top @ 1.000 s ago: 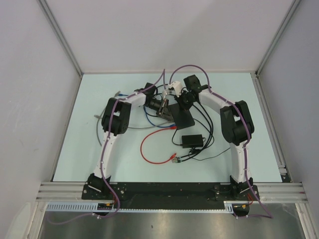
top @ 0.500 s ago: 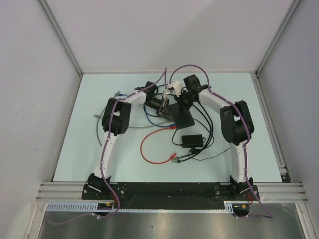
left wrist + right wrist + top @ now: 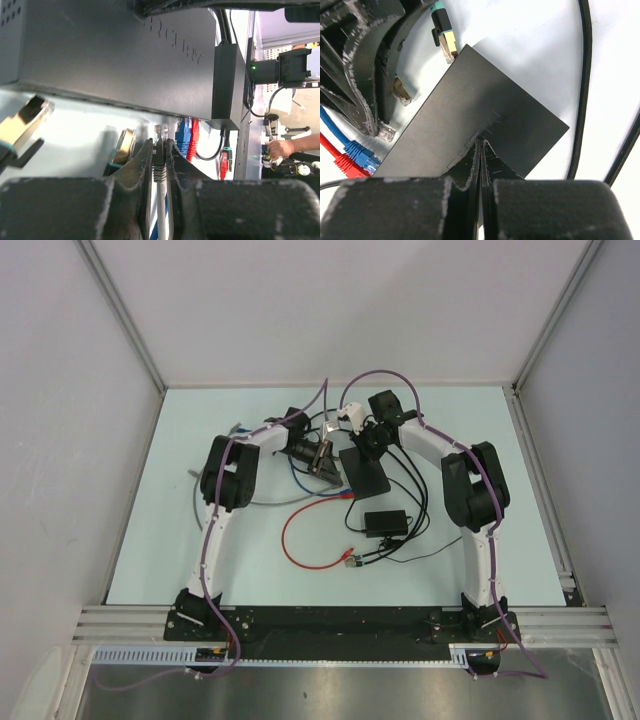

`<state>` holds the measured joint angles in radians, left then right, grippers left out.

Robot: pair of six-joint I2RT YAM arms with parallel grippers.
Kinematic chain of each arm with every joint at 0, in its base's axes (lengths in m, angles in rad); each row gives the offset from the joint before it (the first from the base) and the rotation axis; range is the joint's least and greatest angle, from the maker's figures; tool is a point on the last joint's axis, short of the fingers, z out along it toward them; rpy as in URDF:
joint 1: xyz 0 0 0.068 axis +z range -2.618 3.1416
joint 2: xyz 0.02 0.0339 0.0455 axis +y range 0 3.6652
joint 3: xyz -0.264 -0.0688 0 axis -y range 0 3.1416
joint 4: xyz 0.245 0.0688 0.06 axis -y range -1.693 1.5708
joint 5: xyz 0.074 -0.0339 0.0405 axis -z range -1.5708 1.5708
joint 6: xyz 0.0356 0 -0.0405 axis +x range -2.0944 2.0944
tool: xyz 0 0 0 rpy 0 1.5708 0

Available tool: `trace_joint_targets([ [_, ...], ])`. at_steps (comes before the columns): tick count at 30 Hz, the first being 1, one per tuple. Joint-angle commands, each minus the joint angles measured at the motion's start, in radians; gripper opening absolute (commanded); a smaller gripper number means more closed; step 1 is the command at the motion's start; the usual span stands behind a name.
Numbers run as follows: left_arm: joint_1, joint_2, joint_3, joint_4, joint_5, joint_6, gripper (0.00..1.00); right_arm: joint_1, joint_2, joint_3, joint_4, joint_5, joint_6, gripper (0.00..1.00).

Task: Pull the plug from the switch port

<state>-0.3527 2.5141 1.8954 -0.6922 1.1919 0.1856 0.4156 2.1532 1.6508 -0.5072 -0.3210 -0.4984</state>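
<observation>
The switch is a flat black box lying mid-table; it fills the top of the left wrist view. My left gripper is shut on a grey cable's plug. The plug's clear tip sits a small gap off the switch's socket edge, as the right wrist view shows. Blue and red plugs sit at the same edge. My right gripper is shut with its tips down on the switch's top. From above, the left gripper is left of the switch and the right gripper is over its far end.
A smaller black box with thin black leads lies nearer the arm bases. A red cable loops to the left of it. Two loose gold-tipped plugs with teal boots lie by the switch's left edge. Blue and grey cables trail left.
My left gripper has drawn a little to the left, away from the switch, with the grey plug in it. The right gripper and the switch have stayed put.
</observation>
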Motion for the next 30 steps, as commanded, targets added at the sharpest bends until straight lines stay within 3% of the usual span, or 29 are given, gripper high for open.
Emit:
trace_joint_targets([
  [1,0.035,-0.063,0.019,-0.026,-0.017,0.071,0.00,0.002,0.151,-0.088,-0.157,0.122,-0.017,0.01],
  [8,0.139,-0.159,0.120,-0.004,-0.063,0.035,0.00,0.003,0.154,-0.086,-0.159,0.119,-0.020,0.01],
  [13,0.264,-0.210,0.160,-0.038,-0.139,0.095,0.00,0.006,0.154,-0.088,-0.157,0.123,-0.020,0.01],
  [17,0.348,-0.221,0.169,-0.035,-0.319,0.129,0.00,0.008,0.154,-0.088,-0.157,0.126,-0.020,0.01],
  [20,0.392,-0.232,0.174,0.014,-0.481,0.100,0.35,0.008,0.154,-0.089,-0.157,0.129,-0.022,0.01],
  [21,0.397,-0.235,0.177,0.016,-0.477,0.116,0.45,0.008,0.154,-0.089,-0.156,0.132,-0.023,0.01],
  [25,0.388,-0.259,0.186,0.025,-0.370,0.083,0.57,0.014,0.155,-0.089,-0.157,0.137,-0.026,0.01],
  [30,0.322,-0.310,0.110,0.103,-0.104,-0.033,0.59,0.014,0.157,-0.091,-0.156,0.143,-0.026,0.01],
])
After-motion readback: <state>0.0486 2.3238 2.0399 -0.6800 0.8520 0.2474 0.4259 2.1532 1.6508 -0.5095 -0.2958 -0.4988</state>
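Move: The left hand already holds the grey plug, free of the switch. The clear table where it will be released lies about 15 cm ahead and 22 cm to the left, 2 cm lower; the blue cable's loose end is around 14 cm ahead and 26 cm left. The switch's middle sits 3 cm ahead and 6 cm right, the blue plug 2 cm back and 2 cm right. From the right hand, that release spot is roughly 8 cm ahead and 29 cm left. The left hand carries the grey plug away from the switch in one quickening sweep, some 23 cm left and 16 cm forward while rising about 8 cm, its fingers swinging counter-clockwise and tipping further down. Near the blue cable's loose end it opens wide and lets go of the plug while still moving, then drifts back right about 2 cm, as the right hand keeps its shut fingertips resting on top of the switch. ##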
